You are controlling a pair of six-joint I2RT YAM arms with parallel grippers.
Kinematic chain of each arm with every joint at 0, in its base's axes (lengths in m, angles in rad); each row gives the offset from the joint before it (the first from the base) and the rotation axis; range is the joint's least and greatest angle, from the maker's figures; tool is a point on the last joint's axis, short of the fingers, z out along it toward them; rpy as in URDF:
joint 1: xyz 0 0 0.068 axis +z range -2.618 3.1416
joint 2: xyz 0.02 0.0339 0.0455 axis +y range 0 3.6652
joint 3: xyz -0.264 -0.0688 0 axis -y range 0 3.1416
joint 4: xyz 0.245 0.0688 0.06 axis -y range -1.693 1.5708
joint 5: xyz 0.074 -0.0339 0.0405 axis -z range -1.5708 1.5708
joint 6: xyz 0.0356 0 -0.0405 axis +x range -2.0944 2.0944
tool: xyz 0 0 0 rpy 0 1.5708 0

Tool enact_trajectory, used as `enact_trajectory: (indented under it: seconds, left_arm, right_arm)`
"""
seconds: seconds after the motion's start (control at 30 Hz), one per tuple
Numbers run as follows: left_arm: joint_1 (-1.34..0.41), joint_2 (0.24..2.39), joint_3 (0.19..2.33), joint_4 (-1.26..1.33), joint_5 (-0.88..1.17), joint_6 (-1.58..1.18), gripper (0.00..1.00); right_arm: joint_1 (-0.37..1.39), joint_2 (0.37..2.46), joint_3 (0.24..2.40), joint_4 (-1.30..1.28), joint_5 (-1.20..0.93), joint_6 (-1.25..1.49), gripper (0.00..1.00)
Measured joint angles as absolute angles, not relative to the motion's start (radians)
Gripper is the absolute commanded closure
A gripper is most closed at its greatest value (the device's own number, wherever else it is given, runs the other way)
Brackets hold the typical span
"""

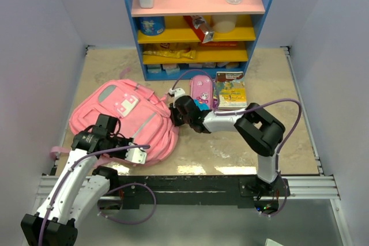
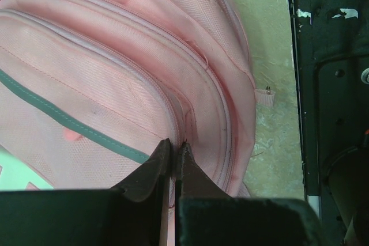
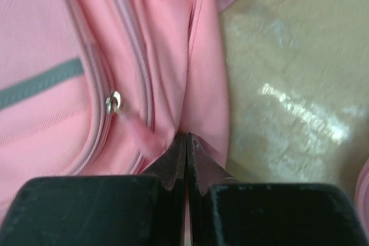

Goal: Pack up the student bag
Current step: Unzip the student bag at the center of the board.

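The student bag (image 1: 124,116) is a soft pink backpack lying flat on the left of the table. My left gripper (image 1: 149,150) is at its near right corner. In the left wrist view that gripper (image 2: 174,143) is shut on a fold of the student bag (image 2: 104,73) beside a zip seam, with pink cloth between the fingers. My right gripper (image 1: 172,113) is at the bag's right edge. In the right wrist view it (image 3: 186,136) is shut on pink cloth of the student bag (image 3: 167,56). A metal zip ring (image 3: 114,103) with a pink pull lies just left of the fingers.
A blue shelf unit (image 1: 196,21) with pink and yellow boards stands at the back, bottles on top. A small pink pencil case (image 1: 200,90) and a picture book (image 1: 230,91) lie in front of it. The black base rail (image 1: 190,185) runs along the near edge.
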State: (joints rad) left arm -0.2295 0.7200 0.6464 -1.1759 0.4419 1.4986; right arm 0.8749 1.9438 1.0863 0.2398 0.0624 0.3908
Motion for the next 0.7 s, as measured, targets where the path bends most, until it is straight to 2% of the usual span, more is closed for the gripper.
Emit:
enact_trajectory:
  seconds: [0.1,0.2,0.33,0.43,0.47,0.5,0.53,0.63,0.7]
  left_arm:
    - [-0.229,0.723,0.647,-1.176,0.442,1.494,1.0]
    - [-0.229,0.725,0.649,-1.192,0.435,1.493,0.94]
    - [-0.229,0.731,0.649,-1.234,0.402,1.474,0.76]
    - [-0.224,0.751,0.668,-1.248,0.369,1.394,0.69]
    - [-0.223,0.764,0.688,-1.246,0.362,1.352,0.68]
    - [-0.223,0.785,0.72,-1.235,0.359,1.304,0.55]
    - [-0.222,0.807,0.752,-1.221,0.356,1.256,0.3]
    - [-0.222,0.89,0.863,-1.111,0.367,1.126,0.26]
    - [-0.222,0.954,0.927,-1.065,0.382,1.052,0.25]
  right_arm:
    - [0.924,1.885,0.987,0.284,0.097,0.411,1.0]
    - [0.984,1.855,0.918,0.335,0.147,0.431,1.0]
    - [1.076,1.817,0.844,0.379,0.228,0.467,1.0]
    - [1.126,1.774,0.804,0.366,0.253,0.485,1.0]
    - [1.134,1.757,0.795,0.352,0.253,0.487,0.94]
    - [1.145,1.725,0.783,0.314,0.253,0.486,0.88]
    - [1.151,1.698,0.78,0.272,0.253,0.485,0.74]
    - [1.166,1.618,0.784,0.15,0.254,0.464,0.53]
    - [1.147,1.56,0.789,0.078,0.249,0.442,0.49]
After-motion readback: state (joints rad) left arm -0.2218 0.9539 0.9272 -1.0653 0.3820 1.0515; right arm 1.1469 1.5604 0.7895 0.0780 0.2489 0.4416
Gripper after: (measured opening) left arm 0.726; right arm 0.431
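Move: Your right hand is shut on the bag's right side, with the bag's near right corner about 15 cm back and 2 cm left at its height. The pocket's zip pull hangs about 4 cm straight left, slightly higher; the pencil case lies some 17 cm ahead and 12 cm right, about level. Your left hand pinches the pocket rim: the grey stripe's middle is roughly 11 cm ahead and 6 cm right, the card pocket 22 cm straight ahead, both at hand height. Keep the right fingers shut on the bag's side and drag it back about 13 cm, towards your base, then ease a few centimetres right and up while opening them roughly halfway. Meanwhile let the left fingers slip off the pocket rim with a small back-left draw, then swing that hand forward and up over the pocket, opening wide and turning some 20 degrees counter-clockwise. ##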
